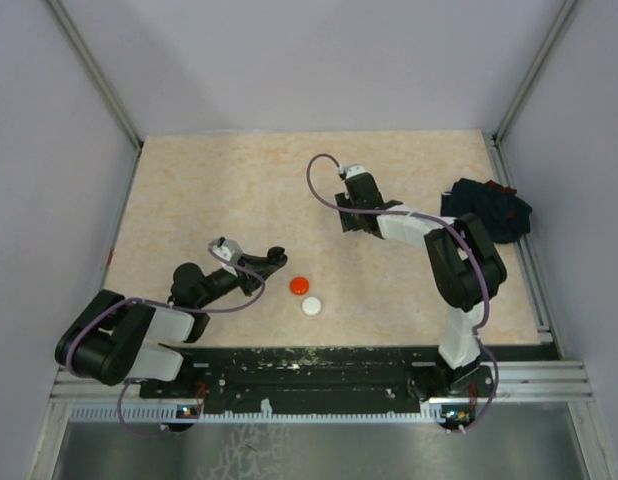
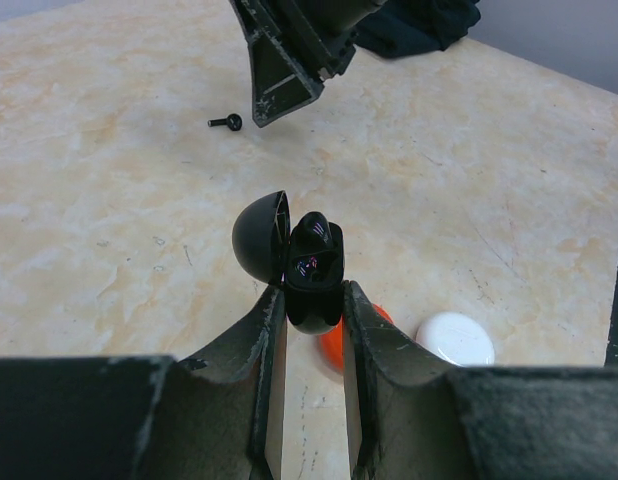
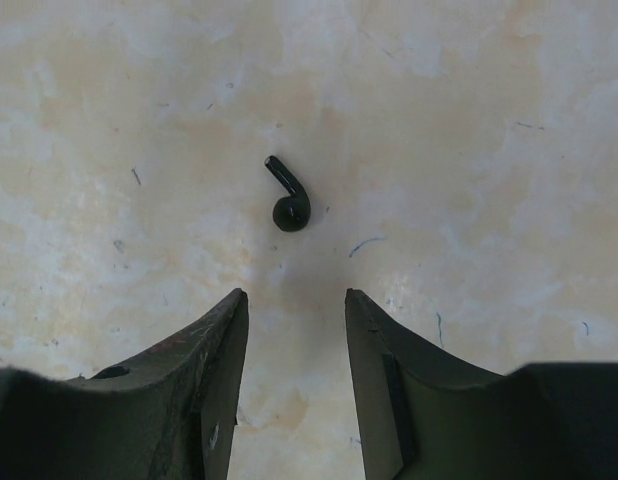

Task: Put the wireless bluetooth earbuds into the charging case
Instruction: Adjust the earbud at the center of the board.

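Observation:
A small black charging case (image 2: 314,265) hangs above the table with its lid (image 2: 257,240) swung open to the left. My left gripper (image 2: 314,290) is shut on the case's lower half. The same case shows in the top view (image 1: 276,256), left of centre. One black earbud (image 3: 290,205) lies on the table, stem pointing up-left in the right wrist view. My right gripper (image 3: 294,295) is open just short of it, with nothing between the fingers. The left wrist view shows this earbud (image 2: 227,122) lying beside the right gripper's fingers (image 2: 284,70). Another black earbud is visible, seated in the held case.
A round red disc (image 1: 299,285) and a round white disc (image 1: 311,306) lie side by side near the front centre, just below the held case. A dark navy cloth bundle (image 1: 489,208) sits at the right edge. Metal frame rails border the table.

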`<state>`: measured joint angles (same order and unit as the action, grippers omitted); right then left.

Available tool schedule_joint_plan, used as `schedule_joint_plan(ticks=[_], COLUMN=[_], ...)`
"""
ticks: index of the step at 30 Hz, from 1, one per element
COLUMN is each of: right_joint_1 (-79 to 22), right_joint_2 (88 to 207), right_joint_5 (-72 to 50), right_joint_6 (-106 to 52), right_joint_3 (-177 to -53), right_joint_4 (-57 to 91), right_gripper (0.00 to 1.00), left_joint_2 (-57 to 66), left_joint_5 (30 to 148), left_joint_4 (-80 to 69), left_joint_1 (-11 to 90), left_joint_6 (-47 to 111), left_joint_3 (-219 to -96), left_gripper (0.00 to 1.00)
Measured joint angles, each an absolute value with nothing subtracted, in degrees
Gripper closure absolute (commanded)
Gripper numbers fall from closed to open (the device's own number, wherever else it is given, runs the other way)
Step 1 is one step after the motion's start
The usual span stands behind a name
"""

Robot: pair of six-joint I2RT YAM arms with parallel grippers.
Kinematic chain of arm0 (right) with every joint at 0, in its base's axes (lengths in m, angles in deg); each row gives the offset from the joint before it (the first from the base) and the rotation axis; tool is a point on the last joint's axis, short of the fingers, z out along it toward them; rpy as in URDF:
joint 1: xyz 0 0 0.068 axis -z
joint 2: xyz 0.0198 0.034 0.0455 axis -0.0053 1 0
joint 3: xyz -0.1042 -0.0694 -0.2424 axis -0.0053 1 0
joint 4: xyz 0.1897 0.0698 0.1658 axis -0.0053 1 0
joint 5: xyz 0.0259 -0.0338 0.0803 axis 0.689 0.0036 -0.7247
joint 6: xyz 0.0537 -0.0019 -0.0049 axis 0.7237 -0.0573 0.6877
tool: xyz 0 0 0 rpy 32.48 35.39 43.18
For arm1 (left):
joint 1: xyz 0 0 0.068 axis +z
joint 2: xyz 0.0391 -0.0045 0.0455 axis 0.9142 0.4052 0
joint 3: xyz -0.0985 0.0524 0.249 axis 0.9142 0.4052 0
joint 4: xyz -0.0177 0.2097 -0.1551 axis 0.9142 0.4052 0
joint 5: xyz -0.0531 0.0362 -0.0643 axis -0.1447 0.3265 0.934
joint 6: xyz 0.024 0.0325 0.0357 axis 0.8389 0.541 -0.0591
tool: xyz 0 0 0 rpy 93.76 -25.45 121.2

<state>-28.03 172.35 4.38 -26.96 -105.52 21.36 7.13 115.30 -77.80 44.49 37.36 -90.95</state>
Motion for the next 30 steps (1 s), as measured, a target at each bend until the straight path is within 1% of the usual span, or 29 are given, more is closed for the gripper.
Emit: schedule_joint_plan(ticks=[6,13,17,21,24,26,30], right_joint_1=[-27.9,-27.5,-27.4,-27.3,-27.3,-27.3,-27.3], right_joint_2=[177.9,182.4,183.9,184.0,184.0,183.8,181.3], right_joint_5=[4.4,4.5,5.0,5.2,5.3,5.3,4.3], right_joint_6=[-26.0,-24.7,-24.5,-24.3,-24.0,-23.8,-23.2], right_joint_3=[-109.8,-113.5,-115.2,-115.2,-115.2,-115.1,-112.3], right_joint_4=[19.2,18.3,18.2,18.2,18.4,18.6,20.1], right_gripper=[0.58,0.62,0.68,0.77,0.82,0.84,0.84], left_joint_2=[11.2,11.4,11.0,11.0,10.9,10.7,10.4], left_joint_5=[117.5,118.5,118.6,118.6,118.6,118.6,118.7], left_joint_4=[-83.1,-85.5,-85.6,-85.6,-85.6,-85.6,-85.6], left_joint_1=[44.9,45.3,45.3,45.3,45.4,45.4,45.4], left_joint_6=[37.2,37.2,37.2,37.2,37.2,37.2,37.2], left_joint_3=[-90.8,-90.8,-90.6,-90.4,-90.4,-90.4,-90.4], left_gripper=[1.0,1.0,1.0,1.0,1.0,1.0,1.0])
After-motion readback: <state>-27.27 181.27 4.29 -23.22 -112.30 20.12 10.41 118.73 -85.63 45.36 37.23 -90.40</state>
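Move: The black earbud lies on the board about 5 cm ahead of the right hand, 2 cm to its left and 3 cm below. The red case lies some 12 cm back from this hand and 13 cm left, the white case about 17 cm back and 10 cm left, both slightly lower. From the left hand, which holds the open black case, the earbud is roughly 20 cm ahead, 18 cm right and 10 cm below. Right hand reaches forward about 5 cm, sinking, shuts its fingers on the earbud, then draws back 2 cm. ##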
